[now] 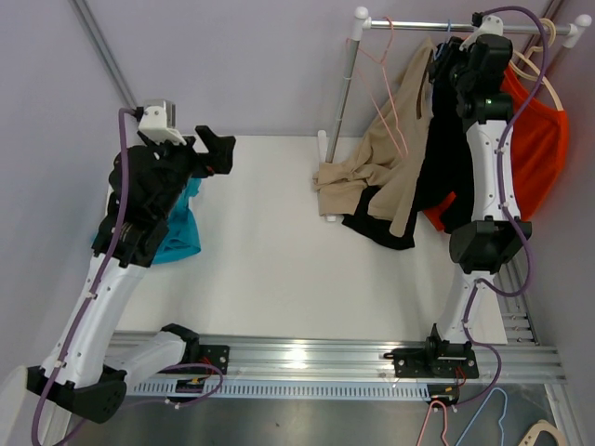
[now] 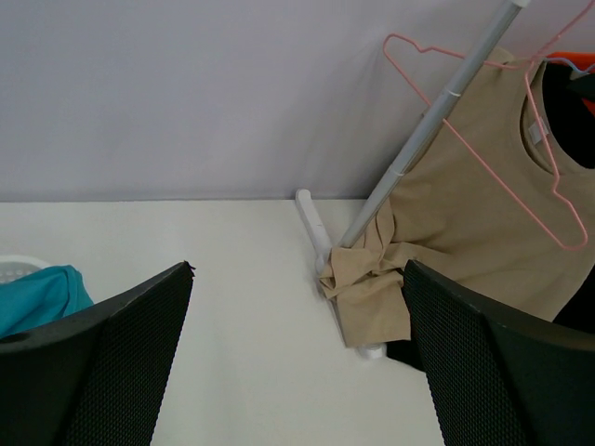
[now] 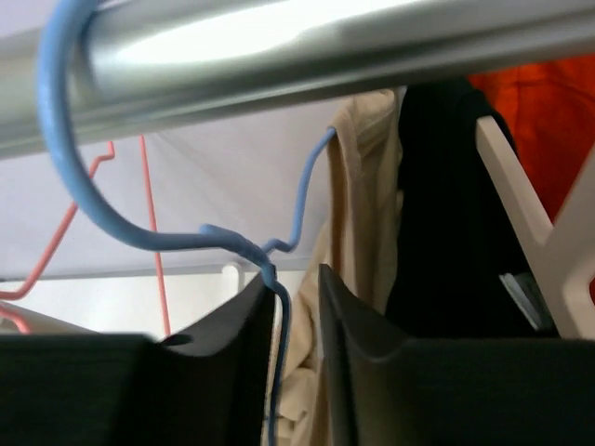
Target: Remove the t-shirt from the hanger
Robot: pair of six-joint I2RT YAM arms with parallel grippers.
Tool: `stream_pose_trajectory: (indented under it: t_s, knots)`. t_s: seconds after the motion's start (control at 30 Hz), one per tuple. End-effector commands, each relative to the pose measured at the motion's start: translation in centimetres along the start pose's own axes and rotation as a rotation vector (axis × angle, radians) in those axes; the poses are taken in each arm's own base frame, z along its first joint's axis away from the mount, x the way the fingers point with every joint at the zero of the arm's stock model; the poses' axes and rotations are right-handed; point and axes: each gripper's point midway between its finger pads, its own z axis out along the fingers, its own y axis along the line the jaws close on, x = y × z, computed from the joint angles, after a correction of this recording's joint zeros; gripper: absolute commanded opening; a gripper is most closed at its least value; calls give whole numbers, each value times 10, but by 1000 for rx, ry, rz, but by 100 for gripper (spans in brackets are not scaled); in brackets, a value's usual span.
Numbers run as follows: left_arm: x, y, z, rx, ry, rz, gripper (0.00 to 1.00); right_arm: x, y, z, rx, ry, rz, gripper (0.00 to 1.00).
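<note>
A tan t-shirt point(image 1: 386, 158) hangs half off a blue hanger point(image 1: 390, 88) on the rack rail point(image 1: 418, 25), its lower end bunched on the table. A black t-shirt point(image 1: 437, 158) hangs beside it. My right gripper point(image 1: 444, 58) is up at the rail. In the right wrist view its jaws point(image 3: 296, 276) stand narrowly open around the neck of the blue hanger point(image 3: 232, 243), which touches the left finger. My left gripper point(image 1: 216, 149) is open and empty above the table's left side, facing the tan t-shirt point(image 2: 465, 214).
An orange shirt point(image 1: 544, 149) on a cream hanger point(image 3: 530, 223) hangs at the rail's right end. The rack's upright pole point(image 2: 423, 139) stands at the table's back. A teal cloth point(image 1: 181, 228) lies at the left edge. Spare hangers lie at the bottom right.
</note>
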Motion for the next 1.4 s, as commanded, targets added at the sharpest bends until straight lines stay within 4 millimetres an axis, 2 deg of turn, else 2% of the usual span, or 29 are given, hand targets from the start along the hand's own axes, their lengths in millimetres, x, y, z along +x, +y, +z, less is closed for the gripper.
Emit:
stream_pose_trajectory:
  t_s: [0.0,0.03,0.1,0.23,0.27,0.37,0.4,0.5,0.57,0.6,0.63,0.67,0.7,0.73,0.77,0.8,0.83,0.87,0.9,0.93,0.97,1.03,1.07,1.1,1.17,1.2,1.27,1.33,1.37]
  knots:
    - [-12,-23,0,101,-33,39,100,-27,6,3,-6,-93,-12,26]
    - [-8,-25,1,112,-26,41,100,-28,7,3,-12,-95,-13,11]
    - [-7,-32,2,134,-23,47,100,-27,9,4,-23,-95,-10,0]
    - [-6,-40,3,166,-21,70,98,-50,19,-12,-48,-151,-21,0]
    - [-6,-43,4,176,-21,78,96,-64,25,-24,-58,-182,-25,0]
    - [-6,-54,4,210,-27,110,95,-85,36,-47,-87,-223,-34,0]
    - [-4,-60,3,233,-27,132,95,-97,43,-63,-107,-246,-39,0]
    - [-2,-82,0,321,-38,175,97,-112,52,-92,-124,-267,-47,0]
    - [2,-100,-4,405,-32,191,97,-110,54,-104,-123,-250,-55,0]
    - [10,-112,-6,445,-22,206,97,-101,51,-105,-116,-225,-53,0]
    - [12,-118,-7,460,-25,210,97,-110,55,-123,-122,-250,-56,0]
    - [19,-124,-6,471,-13,213,98,-111,57,-131,-125,-255,-59,0]
    - [29,-139,-9,515,4,221,98,-109,57,-137,-125,-252,-57,0]
    - [43,-146,-8,531,29,227,99,-105,57,-149,-122,-245,-51,0]
    - [47,-151,-5,521,12,256,100,-101,56,-154,-111,-231,-42,0]
    - [56,-170,-12,571,8,288,99,-96,56,-157,-110,-209,-26,0]
    - [75,-178,-10,594,34,310,100,-84,55,-163,-104,-159,-13,0]
    - [80,-185,-10,596,30,314,100,-75,55,-164,-106,-121,0,0]
    - [82,-206,-18,657,5,316,100,-67,55,-166,-99,-94,20,0]
    - [96,-217,-17,687,22,328,100,-45,49,-164,-76,-23,39,0]
    - [97,-242,-30,783,-16,326,99,-41,42,-174,-29,-16,78,0]
    - [106,-266,-41,862,-39,335,100,-32,37,-185,3,-8,106,0]
    - [117,-287,-51,928,-75,353,100,-22,34,-199,17,-3,116,0]
    - [120,-297,-56,955,-99,359,99,-20,35,-206,18,-13,128,0]
    - [141,-319,-67,1022,-117,382,100,-13,36,-225,10,-10,138,0]
    - [133,-328,-68,1027,-173,356,100,-8,37,-231,7,8,142,0]
    - [148,-347,-71,1059,-184,357,100,-5,41,-244,-5,17,145,0]
    - [147,-363,-75,1099,-225,349,100,1,43,-253,-15,43,150,0]
    - [166,-373,-73,1116,-198,369,100,3,45,-256,-21,50,153,0]
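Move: The blue hanger's neck stands between the right hand's half-closed fingers, about 1 cm ahead and 1 cm left, at the same height. From that hand the black t-shirt's middle is roughly 5 cm back, 4 cm right and 22 cm below; the empty pink hanger hangs 2 cm back, 16 cm left, 7 cm lower. The beige t-shirt's middle lies about 16 cm ahead of the left hand, 40 cm right and 20 cm below. The blue hanger, with the beige t-shirt on it, is pinched at the neck as the right fingers finish closing, lifted about 10 cm while drawn back off the rail, then lowered almost as far, still going back, some 23 cm in all. The open left hand swings right about 35 cm, also back and down, turning some 60 degrees clockwise towards the beige t-shirt. ##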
